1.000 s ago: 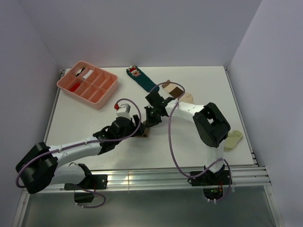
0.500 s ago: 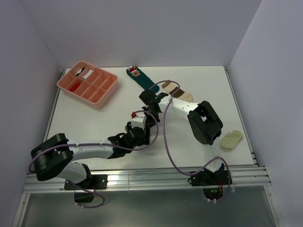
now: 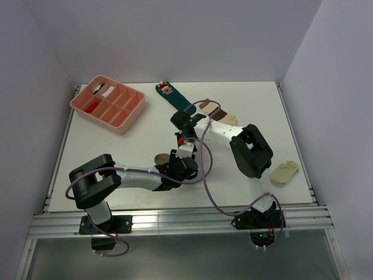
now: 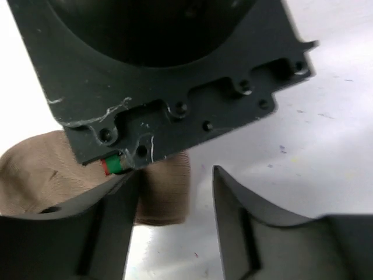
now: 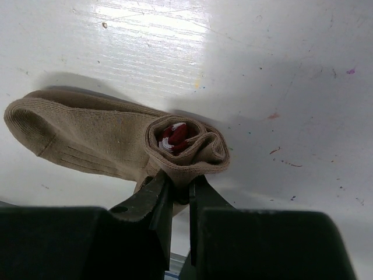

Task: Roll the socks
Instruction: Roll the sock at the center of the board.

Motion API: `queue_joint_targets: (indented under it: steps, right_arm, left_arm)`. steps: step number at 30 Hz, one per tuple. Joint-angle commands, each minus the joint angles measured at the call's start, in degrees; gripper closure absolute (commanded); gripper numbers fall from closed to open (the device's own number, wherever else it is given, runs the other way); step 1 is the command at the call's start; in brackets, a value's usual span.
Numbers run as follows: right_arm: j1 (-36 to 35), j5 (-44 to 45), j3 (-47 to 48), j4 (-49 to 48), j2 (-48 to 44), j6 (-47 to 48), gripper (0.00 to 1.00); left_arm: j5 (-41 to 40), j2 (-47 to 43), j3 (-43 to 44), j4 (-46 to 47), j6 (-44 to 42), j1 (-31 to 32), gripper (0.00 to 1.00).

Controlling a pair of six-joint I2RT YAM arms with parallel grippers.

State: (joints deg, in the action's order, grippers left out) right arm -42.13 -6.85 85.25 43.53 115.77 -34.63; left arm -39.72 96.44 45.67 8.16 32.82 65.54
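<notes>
The tan-brown sock (image 5: 87, 137) lies flat on the white table, its cuff end coiled into a small roll (image 5: 187, 146) with something red and white inside. My right gripper (image 5: 178, 188) is shut on the lower edge of that roll. In the left wrist view my left gripper (image 4: 172, 224) is open, and the sock's ribbed end (image 4: 166, 195) sits between its fingers, close to the left finger (image 4: 113, 224) and apart from the right one. From above, both grippers meet at the tan sock (image 3: 161, 158). The cream sock with brown bands (image 3: 217, 114) lies flat behind the right arm.
A dark teal sock with a red-and-white figure (image 3: 173, 98) lies at the back centre. A pink divided tray (image 3: 108, 104) stands at the back left. A pale yellowish flat piece (image 3: 284, 172) rests near the right edge. The right gripper's dark body (image 4: 175, 76) hangs close over my left fingers.
The left arm has swung right and forward, bringing its gripper to the tan sock beside the right gripper. Its jaws have narrowed a little. The right gripper stays shut on the roll.
</notes>
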Motion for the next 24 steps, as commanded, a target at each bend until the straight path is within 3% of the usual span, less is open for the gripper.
queue_joint_targets:
  steps: [1, 4, 6, 7, 9, 10, 15, 17, 18, 21, 24]
  right_arm:
    - [-0.59, 0.61, 1.32, 3.23, 2.01, -0.44, 1.00]
    - [-0.59, 0.44, 1.23, 3.05, 2.18, -0.52, 1.00]
    - [-0.59, 0.17, 0.97, 2.88, 2.27, -0.79, 1.00]
    - [-0.59, 0.09, 0.97, 2.70, 2.27, -0.87, 1.00]
    - [-0.59, -0.09, 0.88, 2.53, 2.27, -0.96, 1.00]
    - [-0.59, -0.27, 0.79, 2.35, 2.27, -1.14, 1.00]
    - [-0.24, -3.24, -1.74, -2.91, 0.52, -2.72, 1.00]
    - [0.38, -5.27, -3.24, -7.81, -1.76, -3.95, 0.87]
    - [0.90, -7.19, -4.90, -9.76, -2.73, -4.39, 0.76]
    - [2.05, -9.31, -7.90, -16.97, -6.60, -6.67, 0.58]
    - [3.80, -10.20, -10.45, -22.86, -10.02, -9.48, 0.47]
  left_arm:
    - [-3.95, 2.33, 3.02, -5.68, 2.86, 0.38, 0.45]
    - [-4.92, 3.83, 3.90, -7.98, 5.50, 0.38, 0.49]
    - [-5.19, 4.36, 3.99, -10.27, 6.90, 0.38, 0.59]
    - [-5.45, 4.80, 3.99, -10.79, 7.17, 0.38, 0.73]
    - [-5.54, 5.16, 3.99, -11.94, 8.04, 0.38, 0.86]
    - [-5.36, 5.51, 3.99, -12.38, 8.40, 0.38, 0.99]
    - [-4.40, 4.37, 1.97, -12.74, 10.51, 0.29, 0.99]
    - [-3.17, 2.00, -0.22, -11.69, 11.38, 0.03, 0.99]
    - [-1.25, 0.95, -1.19, -10.90, 11.56, -0.58, 0.99]
    - [4.19, -3.80, -5.32, -7.30, 13.32, -2.94, 1.00]
    - [9.48, -8.63, -9.97, -2.20, 15.25, -6.56, 1.00]
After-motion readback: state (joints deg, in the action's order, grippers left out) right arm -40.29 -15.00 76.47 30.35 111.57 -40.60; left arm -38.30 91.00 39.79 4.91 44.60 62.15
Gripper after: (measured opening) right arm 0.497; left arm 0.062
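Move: The rolled brown sock, still pinched by the right hand, is at that hand's fingertips, about 1 cm ahead and 1 cm below. From the open left hand its roll is roughly 1 cm ahead, 1 cm left and 1 cm lower, while its flat toe end lies level with that hand, some 9 cm left. Farther out from the left hand are the green sock, about 27 cm ahead and 6 left, and the striped sock, 19 ahead and 15 right. The left fingers close on the side of the roll after easing about 1 cm down and 1 cm left, pinching it beside the right hand's grip, then draw it roughly 3 cm farther left with a slight counter-clockwise turn. The right hand holds still at first, then spreads its fingers as it follows about 2 cm left, rising slightly and tilting some 10 degrees. ##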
